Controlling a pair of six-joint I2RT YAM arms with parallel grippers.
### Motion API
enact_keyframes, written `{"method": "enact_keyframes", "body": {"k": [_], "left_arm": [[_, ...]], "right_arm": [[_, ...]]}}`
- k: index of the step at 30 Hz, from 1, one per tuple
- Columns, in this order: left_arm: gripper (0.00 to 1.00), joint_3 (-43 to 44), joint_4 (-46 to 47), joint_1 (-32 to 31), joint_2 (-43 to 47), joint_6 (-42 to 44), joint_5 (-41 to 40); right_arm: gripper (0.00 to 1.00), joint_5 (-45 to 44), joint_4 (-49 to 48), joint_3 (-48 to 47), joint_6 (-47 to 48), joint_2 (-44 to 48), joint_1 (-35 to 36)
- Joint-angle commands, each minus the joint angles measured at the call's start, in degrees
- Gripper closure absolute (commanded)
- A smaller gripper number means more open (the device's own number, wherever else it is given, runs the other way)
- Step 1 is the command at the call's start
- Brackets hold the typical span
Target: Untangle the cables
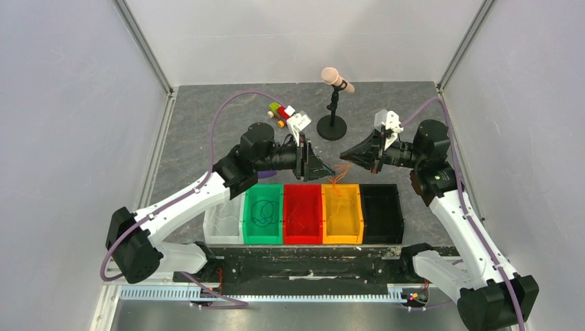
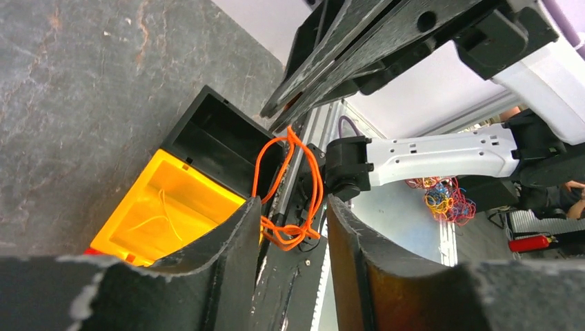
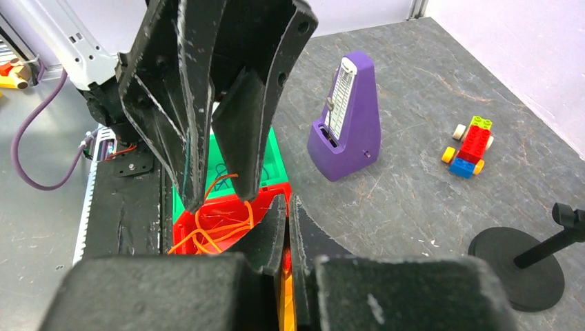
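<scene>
A thin orange cable (image 1: 338,178) hangs in loops between my two grippers, above the orange bin (image 1: 360,214). My right gripper (image 1: 347,160) is shut on the cable's upper end; in the left wrist view the cable (image 2: 314,186) drops from its closed tips (image 2: 279,117). My left gripper (image 1: 323,170) is open, with the cable's lower loops lying between its fingers (image 2: 293,201) and not pinched. In the right wrist view my own jaws (image 3: 288,201) are pressed together, and the left gripper (image 3: 221,196) straddles the cable (image 3: 207,231).
A row of bins lies below: clear (image 1: 222,221), green (image 1: 262,238) with a dark blue wire, red (image 1: 303,189), orange with a thin yellow wire, and black (image 1: 383,214). A microphone stand (image 1: 332,126), a toy brick car (image 1: 279,112) and a purple metronome (image 3: 348,117) stand behind. A tangle of coloured wires (image 2: 441,196) lies off the table.
</scene>
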State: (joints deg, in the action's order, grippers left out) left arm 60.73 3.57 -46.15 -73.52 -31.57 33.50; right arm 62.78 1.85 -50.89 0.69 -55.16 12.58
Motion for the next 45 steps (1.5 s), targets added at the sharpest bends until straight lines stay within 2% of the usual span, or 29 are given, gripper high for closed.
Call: {"method": "enact_keyframes", "body": {"k": [1, 3, 5, 6, 11, 17, 22, 27, 30, 35, 36, 37, 39, 41, 45], "left_arm": [[0.56, -1.1, 1.1, 0.0, -0.2, -2.9, -2.0], [0.7, -1.5, 0.4, 0.3, 0.0, -2.6, -2.2], [0.95, -1.7, 0.4, 0.7, 0.2, -2.3, -1.6], [0.98, -1.8, 0.2, 1.1, 0.6, -2.1, -1.4], [0.98, -3.3, -3.2, 6.3, 3.1, 1.1, 0.8], [0.98, -6.5, -12.3, 13.5, 7.4, 8.3, 1.3], [0.98, -8.0, -16.8, 16.2, 9.1, 13.2, 1.1], [0.98, -8.7, -18.5, 16.4, 9.1, 17.3, 2.6], [0.98, -7.9, -14.9, 16.0, 7.6, 15.4, 5.7], [0.98, 0.3, -10.1, 11.2, 2.2, 14.7, 9.6], [0.98, 2.3, -9.3, 10.7, 1.3, 14.5, 9.8], [0.98, 4.1, -8.1, 10.6, 0.7, 14.4, 10.3], [0.98, 8.4, -7.5, 10.5, -0.9, 15.5, 10.4], [0.98, 13.0, -7.7, 10.5, -2.0, 16.9, 9.1], [0.98, 21.4, -7.7, 10.2, -4.8, 16.6, 10.4]], "right_arm": [[1.0, -2.0, -0.7, -0.1, 0.4, 1.1, 0.3], [1.0, -2.0, -0.9, 0.0, -0.1, 1.2, 0.3], [1.0, -2.5, -1.0, -0.1, -0.4, 1.0, 0.3], [1.0, -3.4, -0.7, -0.2, 0.0, 0.9, 0.2], [1.0, -7.5, 3.0, -2.3, 2.8, -0.4, -3.6], [1.0, -4.3, 4.9, -6.4, 3.6, -4.9, -14.9], [1.0, -3.5, 4.9, -8.8, 3.1, -7.3, -19.9], [1.0, -2.1, 5.1, -11.0, 1.4, -8.4, -26.4], [1.0, 1.4, 7.4, -11.6, 0.8, -7.9, -28.6], [1.0, 3.9, 15.0, -10.5, 5.2, -3.9, -28.8], [0.94, 5.0, 19.0, -11.2, 9.0, -3.6, -28.8], [0.76, 6.3, 24.8, -11.9, 13.3, -3.6, -28.8], [0.46, 7.7, 32.4, -12.1, 20.8, -3.3, -28.8], [0.32, 8.8, 34.2, -10.2, 23.3, -2.3, -28.5], [0.18, 8.8, 26.8, -4.6, 21.6, 0.1, -25.9]]}}
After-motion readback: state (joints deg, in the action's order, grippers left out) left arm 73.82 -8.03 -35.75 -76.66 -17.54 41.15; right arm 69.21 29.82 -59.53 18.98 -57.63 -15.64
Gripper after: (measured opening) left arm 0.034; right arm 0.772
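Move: The orange cable hangs as a small tangle with its lower loops at the left hand's half-open fingers, about 1 cm to its right and level. It is pinched higher up in the right hand, from which the loops lie some 4 cm below, 3 cm back and 2 cm left. From the left hand, the yellow bin is about 5 cm back, 7 cm right, and the red bin 5 cm back, 6 cm left, both some 25 cm down. The left fingers shut on the orange loops while the right keeps its pinch; then the hands draw the cable apart, the right going about 14 cm right and 10 cm forward, the left some 10 cm left and 5 cm forward while sinking about 7 cm. The right then opens wide, letting go and easing back; the left, still gripping, swings about 6 cm right and lifts some 11 cm. ##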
